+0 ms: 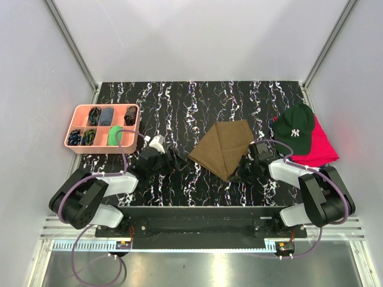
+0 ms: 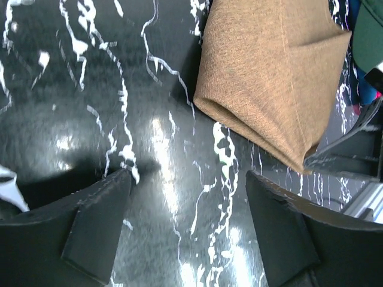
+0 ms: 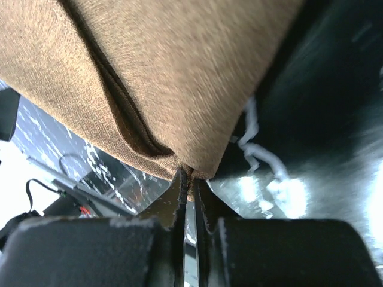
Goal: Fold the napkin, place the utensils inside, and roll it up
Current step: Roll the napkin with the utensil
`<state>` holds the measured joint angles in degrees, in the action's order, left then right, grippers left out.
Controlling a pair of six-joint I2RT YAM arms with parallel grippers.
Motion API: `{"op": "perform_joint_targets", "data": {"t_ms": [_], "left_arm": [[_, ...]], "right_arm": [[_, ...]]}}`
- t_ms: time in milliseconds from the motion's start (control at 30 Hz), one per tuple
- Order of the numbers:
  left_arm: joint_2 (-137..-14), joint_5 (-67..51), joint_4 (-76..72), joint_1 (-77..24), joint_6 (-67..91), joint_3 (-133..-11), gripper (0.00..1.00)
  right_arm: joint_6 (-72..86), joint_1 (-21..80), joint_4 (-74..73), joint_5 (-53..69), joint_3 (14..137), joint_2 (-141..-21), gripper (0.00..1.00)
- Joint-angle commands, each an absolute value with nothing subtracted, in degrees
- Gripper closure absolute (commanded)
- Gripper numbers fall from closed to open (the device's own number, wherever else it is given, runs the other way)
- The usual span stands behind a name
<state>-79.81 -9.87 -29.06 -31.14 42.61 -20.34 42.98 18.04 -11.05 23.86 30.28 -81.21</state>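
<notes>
The olive-brown napkin [image 1: 222, 146] lies folded on the black marbled table, right of centre. My right gripper [image 1: 243, 170] is at its near right corner. In the right wrist view the gripper [image 3: 191, 179] is shut, pinching a corner of the napkin [image 3: 167, 66] between its fingertips, and the cloth spreads away above them. My left gripper [image 1: 171, 160] hovers left of the napkin. In the left wrist view it [image 2: 188, 176] is open over bare table, with the napkin's [image 2: 269, 78] folded edge ahead and to the right, untouched. I cannot make out the utensils in any view.
A pink divided tray [image 1: 70, 128] with small items sits at the far left. A dark green cap [image 1: 296, 127] rests on a red cloth [image 1: 323, 146] at the right edge. White walls enclose the table on three sides.
</notes>
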Motion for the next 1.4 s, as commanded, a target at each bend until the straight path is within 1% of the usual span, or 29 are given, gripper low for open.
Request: {"op": "perform_joint_targets", "data": {"t_ms": [0,167,300,600,733,833,867,933,967,1133,1300,1367], "left_arm": [[-76.56,-10.37,-34.71,-30.94,44.47,-17.58,0.23],[-74.97,-9.14,-37.09,-30.76,45.44,-15.65,0.23],[-76.72,-10.37,-38.32,-30.41,44.12,-17.83,0.26],[-90.07,-16.16,-41.74,-28.83,43.41,-25.22,0.32],[-95.53,-19.68,-44.91,-28.56,44.73,-27.94,0.39],[-98.26,-21.0,-46.05,-28.56,45.7,-28.65,0.43],[-99.13,-21.09,-46.4,-28.56,45.79,-28.65,0.47],[-99.67,-21.09,-46.32,-28.56,45.88,-28.48,0.5],[-100.02,-21.09,-45.71,-28.56,45.88,-28.48,0.54],[-100.11,-21.18,-42.98,-28.56,45.79,-27.69,0.57],[-99.41,-21.18,-41.22,-28.56,45.44,-26.9,0.57],[-99.67,-21.27,-41.04,-28.56,45.26,-26.63,0.59]], "right_arm": [[49.3,23.71,-10.11,21.1,27.25,-79.19,1.0],[52.56,26.63,-9.32,20.39,23.48,-77.44,1.0],[53.35,27.07,-9.67,20.48,21.27,-75.15,1.0],[53.61,27.07,-10.19,20.04,20.39,-73.48,1.0],[53.35,27.07,-10.11,20.13,20.74,-73.83,1.0],[53.26,27.07,-10.11,19.95,20.74,-73.92,1.0],[53.26,27.16,-10.11,19.86,20.66,-73.92,1.0],[53.17,27.07,-10.11,19.86,20.74,-73.92,1.0],[53.17,27.07,-10.19,19.86,20.83,-73.83,1.0],[53.09,27.07,-10.11,19.86,21.44,-73.83,1.0],[52.91,27.07,-10.11,19.86,22.23,-74.35,1.0],[52.82,27.07,-10.11,19.78,22.41,-74.36,1.0]]}}
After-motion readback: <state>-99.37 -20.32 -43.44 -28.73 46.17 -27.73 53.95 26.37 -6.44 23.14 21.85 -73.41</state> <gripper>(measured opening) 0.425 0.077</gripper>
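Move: From the left hand the napkin's rolled left end lies about 3 cm ahead, 5 cm to the right and 3 cm below. The near corner, already pinched in the right fingers, is some 7 cm back and 20 cm to the right of that hand. The right hand is taking it to bare table about 4 cm back and 2 cm left; the green cap stands roughly 19 cm ahead and 27 cm right of the right hand. The right hand keeps its pinch on the near corner and drags the napkin about 4.5 cm back and 2.5 cm left along the table, then holds there. The left hand eases back a little, then reaches some 4.5 cm forward and 4 cm right, sinking to the roll's left end, its fingers closing to about half their gap around that end. ##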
